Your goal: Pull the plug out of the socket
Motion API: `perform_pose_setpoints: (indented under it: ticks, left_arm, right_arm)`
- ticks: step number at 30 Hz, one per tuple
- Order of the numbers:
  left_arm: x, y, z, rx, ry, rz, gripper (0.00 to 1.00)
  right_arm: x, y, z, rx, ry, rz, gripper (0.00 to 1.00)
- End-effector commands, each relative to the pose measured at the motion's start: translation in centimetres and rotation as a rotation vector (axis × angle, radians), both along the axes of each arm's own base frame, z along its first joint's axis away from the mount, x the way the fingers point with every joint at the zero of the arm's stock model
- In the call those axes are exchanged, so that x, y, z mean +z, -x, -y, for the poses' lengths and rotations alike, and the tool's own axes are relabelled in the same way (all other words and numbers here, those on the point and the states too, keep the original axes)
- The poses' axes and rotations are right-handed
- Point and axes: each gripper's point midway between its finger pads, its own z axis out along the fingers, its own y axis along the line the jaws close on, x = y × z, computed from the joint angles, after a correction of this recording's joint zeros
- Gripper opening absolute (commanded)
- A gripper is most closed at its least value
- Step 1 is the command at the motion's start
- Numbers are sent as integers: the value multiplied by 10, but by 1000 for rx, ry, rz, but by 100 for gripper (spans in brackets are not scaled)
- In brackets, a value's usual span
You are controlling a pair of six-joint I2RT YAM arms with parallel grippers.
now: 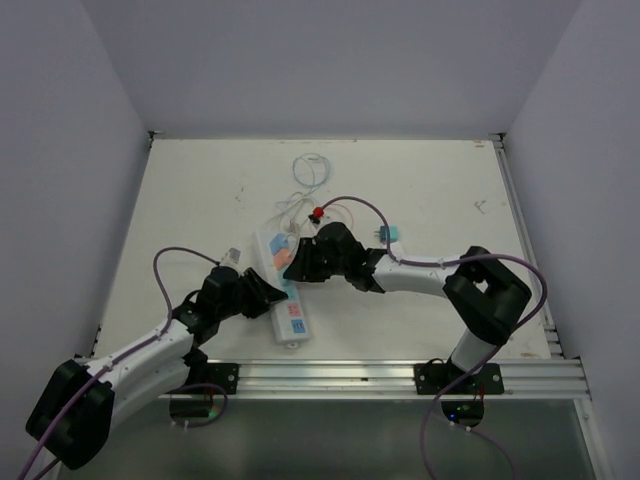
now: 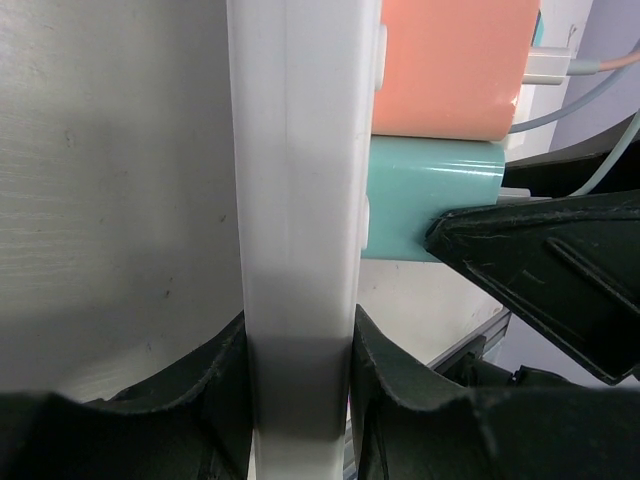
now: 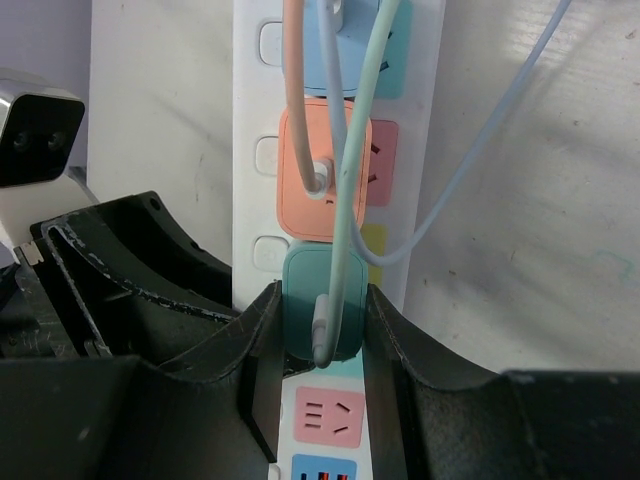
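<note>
The socket [image 1: 291, 318] is a long white strip lying lengthwise mid-table. My left gripper [image 1: 270, 297] is shut on its body near the close end; in the left wrist view both pads [image 2: 390, 390] press the strip's [image 2: 295, 200] long sides. A teal plug [image 3: 303, 300] sits in the strip [image 3: 255, 110] just below an orange plug [image 3: 300, 200]. My right gripper [image 3: 322, 340] is shut on the teal plug's two sides, and its teal cable loops over the plug's face. From above, the right gripper [image 1: 300, 262] hides that plug.
Thin pale cables [image 1: 310, 175] trail to the far side. A small teal block [image 1: 390, 234] lies beside the right forearm. Free pink [image 3: 328, 415] and blue outlets follow below the plug. Metal rails [image 1: 400, 375] line the near and right edges.
</note>
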Motion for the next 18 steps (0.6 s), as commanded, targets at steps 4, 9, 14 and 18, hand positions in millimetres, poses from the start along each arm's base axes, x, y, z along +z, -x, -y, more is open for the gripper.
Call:
perform_pose_setpoints:
  ticks: [4, 9, 14, 18]
  left_arm:
    - [-49, 12, -48, 176, -197, -142, 0]
    - [-49, 12, -49, 182, -197, -146, 0]
    - [-47, 11, -50, 187, -203, -144, 0]
    - [-45, 10, -48, 179, -201, -137, 0]
  right_arm:
    - [58, -14, 0, -37, -133, 105, 0]
    - [66, -14, 2, -42, -137, 117, 0]
    - [65, -17, 10, -53, -132, 111, 0]
    - [59, -27, 29, -101, -119, 105, 0]
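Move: The right fingers already grip the teal plug, still seated in the strip, so it is right at the hand point. The orange plug stands about 4 cm ahead and 1 cm to the left of the hand, the blue plug some 8 cm ahead and 2 cm left, both about a centimetre lower. The left hand still clamps the strip by its thickness; from it the teal plug lies roughly 4 cm ahead, 3 cm right and 3 cm up. With its fingers staying shut on the teal plug, the right hand barely shifts at first, then pulls it quickly up out of the socket by about 5 cm, carrying it also some 1.5 cm forward and 1.5 cm right, away from the strip, with a slight wrist tilt. The left hand keeps its pinch on the strip beside that socket and, as the right hand speeds up, shifts about 1.5 cm left and 1 cm down, turning some 5 degrees counter-clockwise. ##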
